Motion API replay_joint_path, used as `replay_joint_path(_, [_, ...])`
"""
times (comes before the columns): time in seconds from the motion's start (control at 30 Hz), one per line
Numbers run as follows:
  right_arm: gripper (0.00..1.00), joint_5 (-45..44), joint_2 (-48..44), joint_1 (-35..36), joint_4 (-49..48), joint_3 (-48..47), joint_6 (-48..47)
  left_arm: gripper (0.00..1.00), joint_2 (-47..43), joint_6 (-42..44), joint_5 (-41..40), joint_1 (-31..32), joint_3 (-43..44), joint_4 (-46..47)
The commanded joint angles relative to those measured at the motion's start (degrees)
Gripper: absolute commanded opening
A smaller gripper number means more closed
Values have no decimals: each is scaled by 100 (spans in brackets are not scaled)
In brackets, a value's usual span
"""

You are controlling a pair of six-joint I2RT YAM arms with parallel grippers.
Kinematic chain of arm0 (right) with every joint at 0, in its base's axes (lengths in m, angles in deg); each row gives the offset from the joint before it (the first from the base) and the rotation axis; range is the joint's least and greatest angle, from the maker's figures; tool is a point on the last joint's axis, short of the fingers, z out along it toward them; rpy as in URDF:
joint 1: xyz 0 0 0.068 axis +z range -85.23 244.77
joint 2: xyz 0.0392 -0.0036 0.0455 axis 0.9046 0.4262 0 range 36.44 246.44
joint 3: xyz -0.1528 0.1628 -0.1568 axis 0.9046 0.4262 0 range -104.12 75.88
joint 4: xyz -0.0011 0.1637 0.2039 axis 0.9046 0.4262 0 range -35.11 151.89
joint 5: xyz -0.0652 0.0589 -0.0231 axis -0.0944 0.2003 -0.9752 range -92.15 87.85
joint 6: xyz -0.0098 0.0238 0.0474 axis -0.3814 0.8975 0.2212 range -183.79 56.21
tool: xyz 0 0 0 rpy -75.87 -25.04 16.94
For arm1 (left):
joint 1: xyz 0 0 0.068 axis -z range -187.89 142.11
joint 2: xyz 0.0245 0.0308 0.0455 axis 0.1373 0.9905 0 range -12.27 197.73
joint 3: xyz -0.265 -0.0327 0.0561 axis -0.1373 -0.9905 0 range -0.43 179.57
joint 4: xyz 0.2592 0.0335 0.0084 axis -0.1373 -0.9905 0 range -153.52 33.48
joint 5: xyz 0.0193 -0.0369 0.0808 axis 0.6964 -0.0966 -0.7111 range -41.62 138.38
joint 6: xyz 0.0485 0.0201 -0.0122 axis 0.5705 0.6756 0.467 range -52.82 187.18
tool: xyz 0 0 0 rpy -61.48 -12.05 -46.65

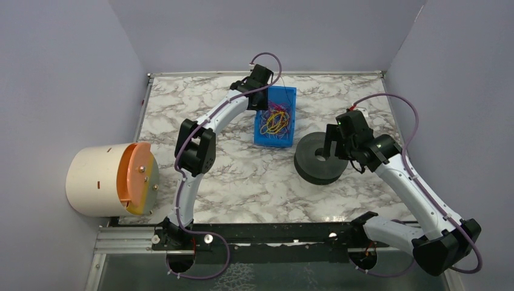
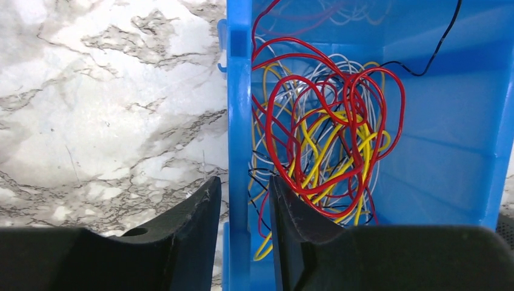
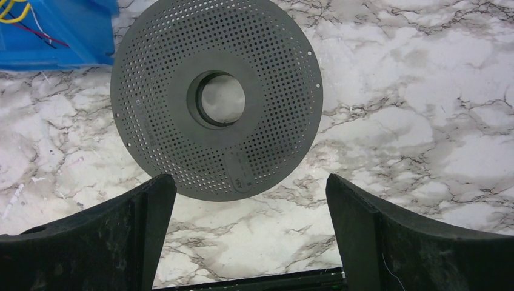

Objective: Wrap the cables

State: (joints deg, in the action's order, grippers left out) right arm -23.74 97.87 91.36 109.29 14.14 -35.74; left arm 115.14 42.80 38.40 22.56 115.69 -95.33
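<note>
The cables (image 1: 276, 121) are a tangle of thin red, yellow, white and black wires (image 2: 321, 139) lying in a blue bin (image 1: 285, 140). My left gripper (image 1: 263, 106) reaches down at the bin's left side. In the left wrist view its jaws (image 2: 244, 180) straddle the bin's left wall (image 2: 239, 121), slightly open, with a gap on each side. The inner finger (image 2: 291, 212) is above the wires and grips none. My right gripper (image 1: 330, 145) hangs wide open and empty (image 3: 251, 182) over the dark perforated spool (image 3: 218, 97), which lies flat on the table (image 1: 318, 160).
A cream cylinder with an orange lid (image 1: 109, 179) lies on its side at the table's left edge. A black rail (image 1: 273, 233) runs along the near edge between the arm bases. Grey walls enclose the marble table (image 1: 242, 176) on three sides.
</note>
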Motion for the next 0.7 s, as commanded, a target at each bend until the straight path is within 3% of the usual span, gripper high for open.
replay_joint_path(0.0, [99,-129,-34,-84,72,12,-42,42,-180,100,185,6,-46,46])
replay_joint_path(0.2, [99,103,64,-307,-164,96,-181,53,-853,201,90,9,-598,57])
replay_joint_path(0.33, [91,686,138,-353,-390,131,-233,55,-1410,318,84,8,-1218,49])
replay_joint_path(0.5, [69,1374,394,-352,-673,242,-280,57,-2292,422,93,12,-2036,57])
replay_joint_path(0.67, [35,1405,595,-349,-955,374,-293,63,-3267,522,360,17,-2854,80])
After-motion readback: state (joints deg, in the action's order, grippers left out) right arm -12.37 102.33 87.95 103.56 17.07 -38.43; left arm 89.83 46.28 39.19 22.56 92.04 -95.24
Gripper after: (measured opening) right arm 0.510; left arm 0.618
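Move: The blue bin with the cables has its left rim between my barely parted left fingers; its middle is about 8 cm to their right, 2 cm farther out and 4 cm below. The reel lies some 19 cm back from that hand, 28 cm right and 7 cm lower. From my wide-open right hand the reel's middle is roughly 3 cm ahead, 4 cm left and 13 cm down; the bin sits about 22 cm ahead and 24 cm left, 14 cm below. My left hand opens further and clears the bin's rim, drawing back about 9 cm and 5 cm left, then climbing some 6 cm once it is under way. My right hand drifts a centimetre right, then swings left and sinks about 3 cm towards the reel, tipping and rolling slightly while its fingers close to half open, touching nothing. ##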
